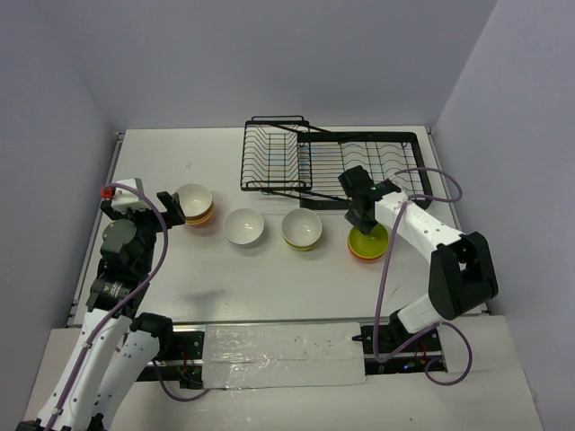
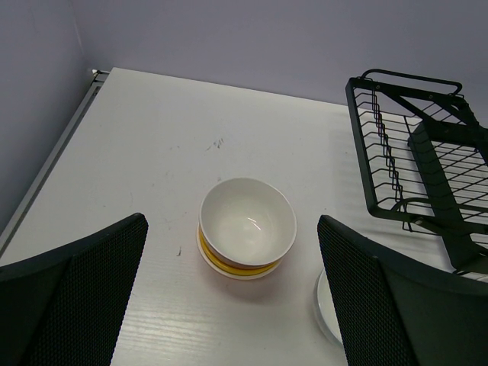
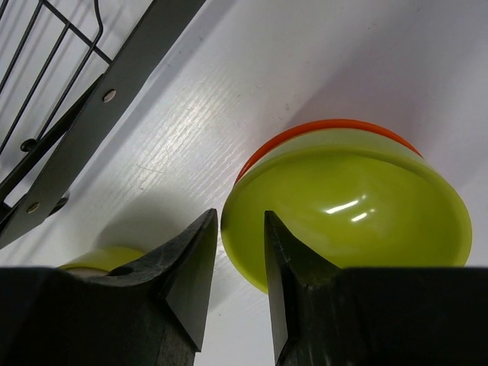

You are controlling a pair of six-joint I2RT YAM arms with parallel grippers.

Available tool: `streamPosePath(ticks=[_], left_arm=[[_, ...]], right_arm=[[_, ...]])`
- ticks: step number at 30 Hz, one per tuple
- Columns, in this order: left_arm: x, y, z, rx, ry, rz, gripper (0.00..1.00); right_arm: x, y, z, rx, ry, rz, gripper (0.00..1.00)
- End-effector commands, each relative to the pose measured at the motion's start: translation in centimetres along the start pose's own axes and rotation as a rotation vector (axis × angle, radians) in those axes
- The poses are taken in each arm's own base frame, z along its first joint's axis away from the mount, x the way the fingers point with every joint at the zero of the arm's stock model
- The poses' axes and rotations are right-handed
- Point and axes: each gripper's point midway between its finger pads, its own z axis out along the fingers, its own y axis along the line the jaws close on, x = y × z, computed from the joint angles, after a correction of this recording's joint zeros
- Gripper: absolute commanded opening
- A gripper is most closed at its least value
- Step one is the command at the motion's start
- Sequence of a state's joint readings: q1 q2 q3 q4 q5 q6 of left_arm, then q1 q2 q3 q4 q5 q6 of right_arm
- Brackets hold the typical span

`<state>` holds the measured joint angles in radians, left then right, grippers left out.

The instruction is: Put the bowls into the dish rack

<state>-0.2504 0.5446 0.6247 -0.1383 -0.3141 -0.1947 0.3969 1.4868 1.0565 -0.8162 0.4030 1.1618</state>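
Observation:
Four bowls stand in a row in front of the black dish rack (image 1: 332, 162). At the right end is a lime-green bowl (image 1: 368, 242) nested in an orange one. My right gripper (image 1: 359, 215) is down at its rim. In the right wrist view the gripper (image 3: 240, 221) stands narrowly open astride the rim of the green bowl (image 3: 351, 206), one finger inside and one outside. At the left end, a white bowl (image 2: 248, 225) sits on a yellow-and-orange stack, and my left gripper (image 2: 231, 221) hovers wide open and empty above it.
A plain white bowl (image 1: 244, 226) and a white bowl nested in a yellow-green one (image 1: 302, 229) stand between the two end bowls. The rack's frame (image 3: 99, 122) lies just beyond the right gripper. Walls close in the table on three sides.

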Motion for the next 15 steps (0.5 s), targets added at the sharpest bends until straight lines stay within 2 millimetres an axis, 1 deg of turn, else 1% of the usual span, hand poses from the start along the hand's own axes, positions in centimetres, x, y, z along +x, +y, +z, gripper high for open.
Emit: streamPosePath(ticks=[1, 5, 10, 11, 13, 15], left_arm=[[-0.94, 0.08, -0.06, -0.005, -0.043, 0.006, 0.99], [-1.02, 0.10, -0.09, -0.006, -0.044, 0.007, 0.99], [-1.00, 0.03, -0.13, -0.003, -0.043, 0.009, 0.99], [-1.08, 0.08, -0.14, -0.006, -0.045, 0.010, 0.99], [-1.08, 0.06, -0.11, -0.006, -0.045, 0.012, 0.99], [-1.09, 0.09, -0.11, -0.008, -0.045, 0.013, 0.99]], right_arm=[[-1.00, 0.13, -0.06, 0.026, -0.049, 0.000, 0.39], [-0.90, 0.17, 0.14, 0.032, -0.048, -0.004, 0.38], [-1.16, 0.09, 0.30, 0.043, -0.061, -0.011, 0.29], [-1.20, 0.24, 0.24, 0.041, -0.061, -0.013, 0.25], [-1.20, 0.19, 0.26, 0.047, -0.060, -0.020, 0.22], [-1.27, 0.38, 0.05, 0.039, -0.060, -0.023, 0.16]])
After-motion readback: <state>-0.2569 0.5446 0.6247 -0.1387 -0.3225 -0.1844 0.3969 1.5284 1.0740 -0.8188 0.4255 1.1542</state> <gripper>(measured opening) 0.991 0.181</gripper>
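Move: The right hand hangs over the far-left rim of the green bowl on top of the right-hand stack; the bowl's middle lies about 4 cm back, 4 cm to the hand's right and 3 cm below. The white-topped middle stack stands some 14 cm left and 1 cm back, and the dish rack's wide tray is centred roughly 15 cm ahead and 1 cm right. From the left hand, the green bowl lies about 46 cm right, 2 cm back and 20 cm below. The right hand sinks a little over half a centimetre at the green bowl's far-left rim, fingers still pointing steeply down, and settles there with one finger inside the wall and the other outside. Its half-open fingers then close to a narrow gap and come to pinch the rim, the hand easing barely half a centimetre forward and to the right as they shut. ##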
